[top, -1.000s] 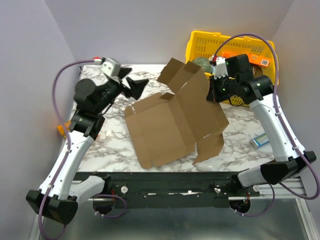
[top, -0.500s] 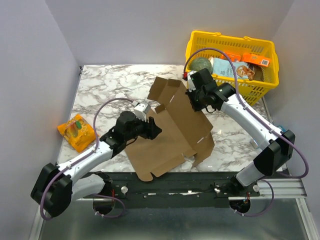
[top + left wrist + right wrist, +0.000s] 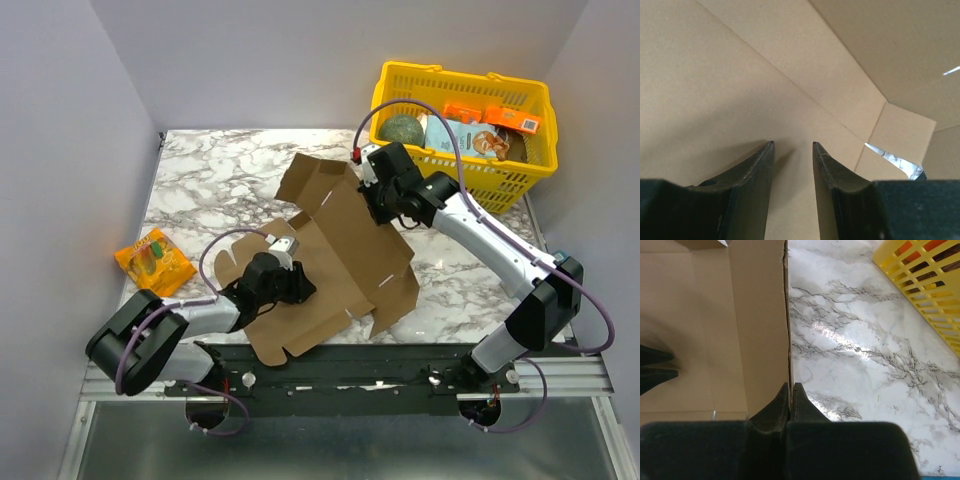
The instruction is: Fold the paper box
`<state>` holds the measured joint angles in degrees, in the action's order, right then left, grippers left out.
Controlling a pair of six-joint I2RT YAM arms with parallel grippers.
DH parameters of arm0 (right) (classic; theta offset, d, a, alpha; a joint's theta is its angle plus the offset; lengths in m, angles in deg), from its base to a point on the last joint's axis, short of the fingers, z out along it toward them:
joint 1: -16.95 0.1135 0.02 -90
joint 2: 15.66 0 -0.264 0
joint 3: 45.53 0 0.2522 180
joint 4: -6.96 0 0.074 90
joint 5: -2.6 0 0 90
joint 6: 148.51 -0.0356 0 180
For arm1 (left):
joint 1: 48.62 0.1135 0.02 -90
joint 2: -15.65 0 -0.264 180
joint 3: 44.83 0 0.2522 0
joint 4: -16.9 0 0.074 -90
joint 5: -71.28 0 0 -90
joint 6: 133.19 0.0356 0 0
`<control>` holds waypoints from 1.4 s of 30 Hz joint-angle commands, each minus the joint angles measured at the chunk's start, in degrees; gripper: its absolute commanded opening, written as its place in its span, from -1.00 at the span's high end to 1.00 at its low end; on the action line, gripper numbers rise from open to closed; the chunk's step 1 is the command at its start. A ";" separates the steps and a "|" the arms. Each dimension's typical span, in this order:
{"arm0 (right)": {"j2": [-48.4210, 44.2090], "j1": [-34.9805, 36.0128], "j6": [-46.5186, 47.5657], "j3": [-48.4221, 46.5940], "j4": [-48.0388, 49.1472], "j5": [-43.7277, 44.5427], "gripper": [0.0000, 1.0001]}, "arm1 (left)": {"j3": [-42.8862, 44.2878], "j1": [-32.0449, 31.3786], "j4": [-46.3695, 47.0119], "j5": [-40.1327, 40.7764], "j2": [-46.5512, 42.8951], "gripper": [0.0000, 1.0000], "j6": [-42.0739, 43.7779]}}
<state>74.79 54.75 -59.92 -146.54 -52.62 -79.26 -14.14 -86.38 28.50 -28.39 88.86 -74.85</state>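
Note:
The paper box (image 3: 350, 250) is a brown die-cut cardboard sheet, partly creased, lying tilted across the middle of the marble table. My right gripper (image 3: 378, 212) is shut on the sheet's far right edge; in the right wrist view its fingers (image 3: 791, 386) pinch the cardboard edge (image 3: 760, 315). My left gripper (image 3: 303, 287) hangs low over the sheet's near left panel. Its jaws (image 3: 793, 144) stand a little apart, tips at or just above the bare cardboard (image 3: 740, 75), with nothing between them.
A yellow basket (image 3: 520, 170) with groceries stands at the back right, close behind the right arm; its wall (image 3: 930, 285) shows in the right wrist view. An orange snack packet (image 3: 153, 262) lies at the left table edge. A small blue item (image 3: 566, 262) sits at the right edge.
My left arm swung from the back left down onto the sheet's near left panel, its jaws narrowing. My right gripper moved left and lower, carrying the cardboard leftward and flatter.

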 commanded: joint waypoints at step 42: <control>-0.89 11.67 0.62 10.95 14.17 13.19 0.99 | 21.39 10.69 -11.75 3.62 -13.80 -0.66 -10.16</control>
<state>75.01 62.83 -59.17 -138.71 -41.11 -71.24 4.40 -76.28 17.01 -24.26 74.85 -77.41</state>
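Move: The crease between the box floor and its right wall runs by the left hand, about 4 cm ahead and 8 cm to its right, barely below the fingertips. The upright far flap is roughly 21 cm straight ahead of that hand and 5 cm higher. The right hand pinches the wall's free edge; from it the crease lies some 9 cm left, 5 cm back and 18 cm below, the far flap 10 cm ahead, 16 cm left and 12 cm below. Down and to the right by a couple of centimetres, the left hand bears on the box floor beside the crease, then rises about 18 cm and reaches forward towards the far flap, fingers opening wide and tipping up. Leftward some 5 cm over the box, the right hand carries the wall edge it keeps pinched, then eases down about 2 cm. ##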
